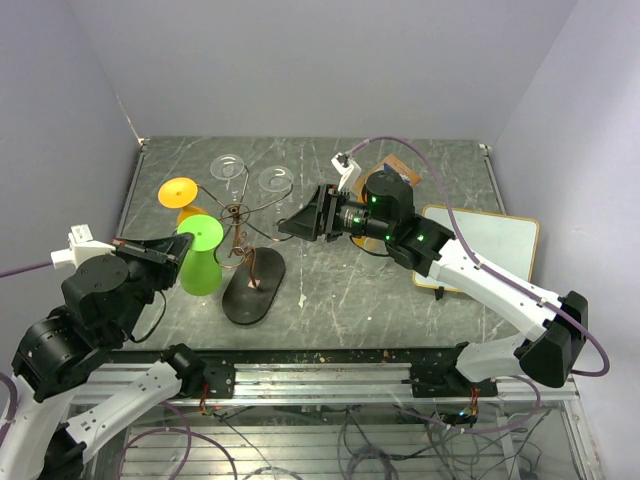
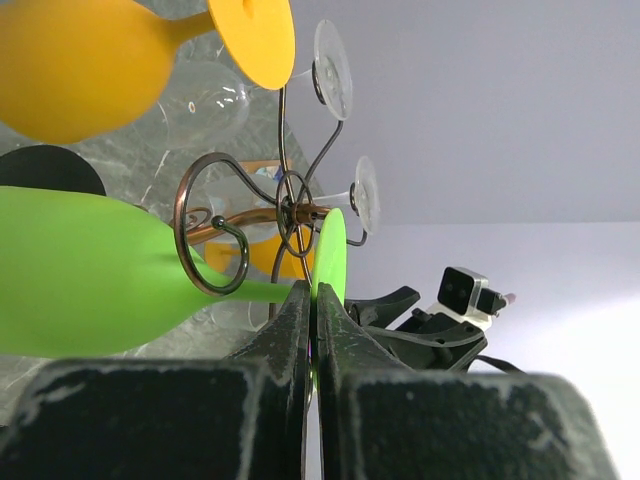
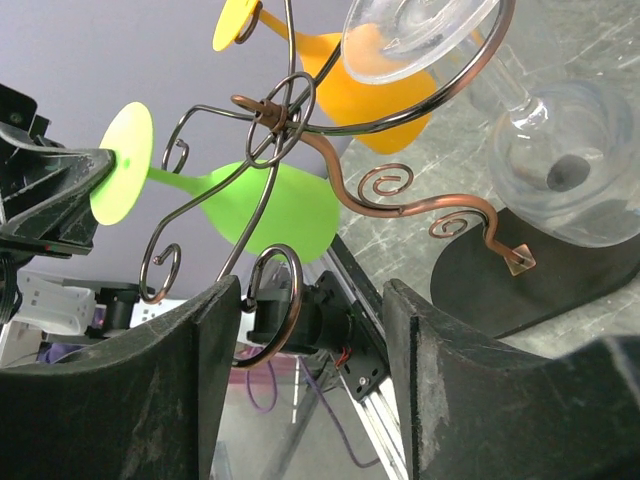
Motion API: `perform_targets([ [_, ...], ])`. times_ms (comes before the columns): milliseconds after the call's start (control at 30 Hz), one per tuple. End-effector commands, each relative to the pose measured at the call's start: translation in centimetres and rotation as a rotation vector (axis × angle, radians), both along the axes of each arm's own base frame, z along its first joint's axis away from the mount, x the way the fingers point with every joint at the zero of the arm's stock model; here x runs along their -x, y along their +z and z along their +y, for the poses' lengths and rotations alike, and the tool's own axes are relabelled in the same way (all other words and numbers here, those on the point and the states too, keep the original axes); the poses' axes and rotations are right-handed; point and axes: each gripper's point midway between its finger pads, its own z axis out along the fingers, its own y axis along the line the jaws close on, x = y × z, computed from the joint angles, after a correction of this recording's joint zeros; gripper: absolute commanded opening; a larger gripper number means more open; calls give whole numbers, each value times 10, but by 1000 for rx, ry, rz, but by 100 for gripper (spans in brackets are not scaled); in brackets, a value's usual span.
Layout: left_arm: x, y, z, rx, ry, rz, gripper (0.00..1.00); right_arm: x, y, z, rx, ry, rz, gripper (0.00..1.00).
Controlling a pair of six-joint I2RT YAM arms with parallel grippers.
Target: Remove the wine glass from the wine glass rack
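Note:
The copper wire wine glass rack stands on a dark oval base. A green wine glass is held upside down beside its arms. My left gripper is shut on the rim of the green glass's foot, with the stem out of the wire scrolls. My right gripper is open to the right of the rack. In the right wrist view one scroll ring lies between its fingers, close to the left one. The green glass also shows there.
An orange glass and two clear glasses hang on the rack. A white board lies at the right, with a brown object behind my right arm. Walls close the left, back and right.

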Motion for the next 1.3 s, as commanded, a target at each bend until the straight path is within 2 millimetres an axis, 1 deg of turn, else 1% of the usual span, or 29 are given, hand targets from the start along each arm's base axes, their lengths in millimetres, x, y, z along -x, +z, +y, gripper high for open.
perform_targets([
  [0, 6, 18, 1, 5, -27, -65, 7, -3, 8, 0, 0, -7, -27, 59],
  [167, 9, 15, 0, 9, -46, -64, 7, -2, 10, 0, -3, 2, -29, 63],
  [533, 7, 12, -15, -3, -108, -68, 7, 0, 19, -1, -19, 6, -42, 69],
  [733, 6, 13, -14, -10, -103, -66, 7, 1, 22, -2, -21, 6, -46, 72],
  [900, 8, 13, -12, -5, -103, -65, 7, 3, 26, -4, -24, 6, -55, 81],
  [1067, 12, 14, -11, 10, -107, -70, 7, 5, 33, -8, -31, 11, -86, 89],
  [1267, 22, 15, -6, 29, -117, -69, 7, 7, 37, -16, -16, -4, -114, 97],
])
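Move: The left hand already holds the green wine glass by the edge of its foot; the glass hangs bowl down, its middle about 9 cm below, 3 cm right and 1 cm ahead. The rack's hub is some 8 cm right and 6 cm ahead, the hanging orange glass roughly 8 cm ahead and 1 cm left. The right hand has the rack's empty loop between its part-open fingers, about 2 cm to its left and level fore and aft; a clear glass hangs 7 cm ahead, 4 cm left. Keeping its shut pinch on the green glass's foot, the left hand eases back about 1 cm and then right by about as much, turning some 5 degrees clockwise, so the stem and bowl shift backwards past the near side of the rack. Meanwhile the right hand stays almost in place at the empty loop, rising less than 1 cm late on, and spreads its fingers from a little over half open to nearly fully open around the loop. ##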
